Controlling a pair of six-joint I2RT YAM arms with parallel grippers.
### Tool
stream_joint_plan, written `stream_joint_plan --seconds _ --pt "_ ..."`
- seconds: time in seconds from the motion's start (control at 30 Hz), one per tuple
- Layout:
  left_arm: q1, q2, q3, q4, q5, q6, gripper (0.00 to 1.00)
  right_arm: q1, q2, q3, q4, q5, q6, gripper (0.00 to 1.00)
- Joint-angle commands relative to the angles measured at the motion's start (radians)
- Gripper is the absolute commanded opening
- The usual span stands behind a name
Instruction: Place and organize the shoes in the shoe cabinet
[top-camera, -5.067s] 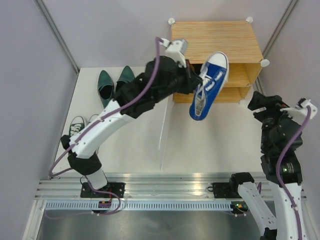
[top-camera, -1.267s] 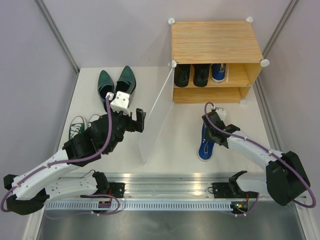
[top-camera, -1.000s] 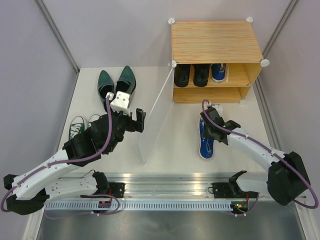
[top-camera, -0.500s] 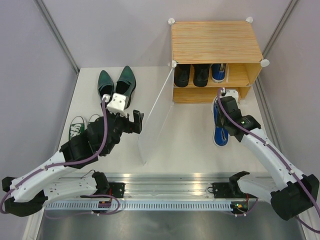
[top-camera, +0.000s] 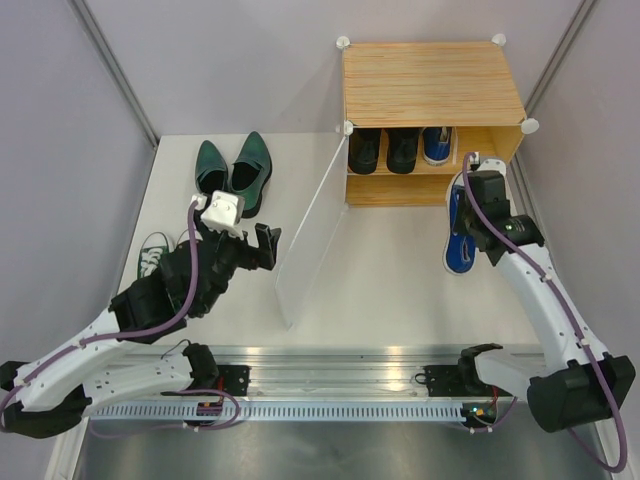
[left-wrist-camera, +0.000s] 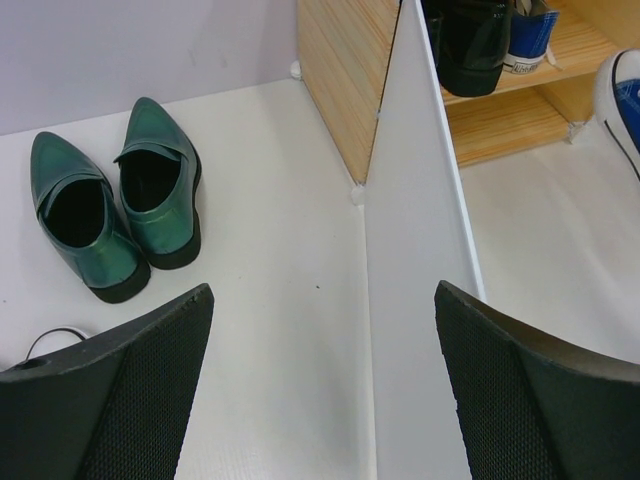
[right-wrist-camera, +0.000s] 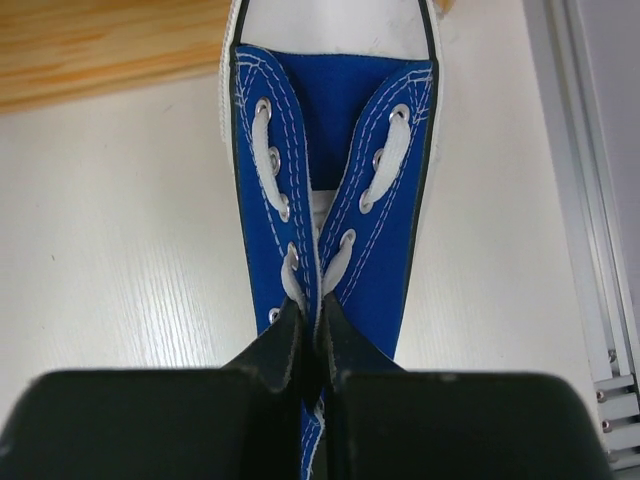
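My right gripper (top-camera: 478, 222) (right-wrist-camera: 312, 318) is shut on the tongue and white laces of a blue canvas sneaker (top-camera: 457, 238) (right-wrist-camera: 385, 255). Its white toe points at the lower shelf of the wood-grain shoe cabinet (top-camera: 430, 80), near its right end. The upper shelf holds two black dress shoes (top-camera: 383, 148) and another blue sneaker (top-camera: 437, 145). My left gripper (top-camera: 266, 243) (left-wrist-camera: 322, 300) stands open and empty beside the swung-out translucent door panel (top-camera: 310, 230) (left-wrist-camera: 415, 250). Two dark green pointed shoes (top-camera: 232, 168) (left-wrist-camera: 110, 205) lie at the back left.
Green white-toed sneakers (top-camera: 153, 253) lie at the table's left edge, partly hidden by my left arm. Grey walls close in both sides. A metal rail (top-camera: 330, 385) runs along the near edge.
My right arm has taken over the blue sneaker from my left gripper and carried it back and right, to just in front of the cabinet. My left arm has drawn back far to the left.
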Motion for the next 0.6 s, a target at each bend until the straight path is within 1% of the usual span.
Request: stream_joint_plan --seconds 0.0,0.13,0.33,0.47,0.57 --pt "0.001 -0.010 -0.008 0.040 0.010 0.032 0.93 -0.052 0.036 0.131 0.103 -0.017 -0.052 0.01" --pt "0.001 -0.021 -0.016 0.048 0.008 0.038 0.93 -0.112 0.102 0.182 0.144 -0.082 -0.108 0.01" --pt "0.001 -0.025 -0.017 0.051 0.017 0.045 0.93 -0.173 0.208 0.274 0.198 -0.136 -0.155 0.01" --pt "-0.001 -0.030 -0.022 0.052 0.023 0.045 0.94 -0.195 0.287 0.347 0.219 -0.134 -0.212 0.01" --pt "-0.001 -0.027 -0.025 0.055 0.026 0.045 0.94 -0.212 0.332 0.381 0.245 -0.143 -0.224 0.01"
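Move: The second blue shoe is already pinched in the right hand, toe outward. The free slot at the right end of the upper shelf lies about 22 cm ahead of that hand, 4 cm to its right and roughly level. The shelved blue shoe is about 10 cm left of the slot, the nearer black shoe another 9 cm left; the cabinet's right wall is some 6 cm right of the slot. From the left hand the slot is roughly 33 cm ahead, 50 cm right and 14 cm lower. The blue shoe, still gripped at its laces in the shut right fingers, is carried toe first towards the free upper-shelf slot: about 10 cm forward and some 4 cm to the right, with an early rise of about 3 cm that then levels off. The wrist keeps almost the same tilt. ##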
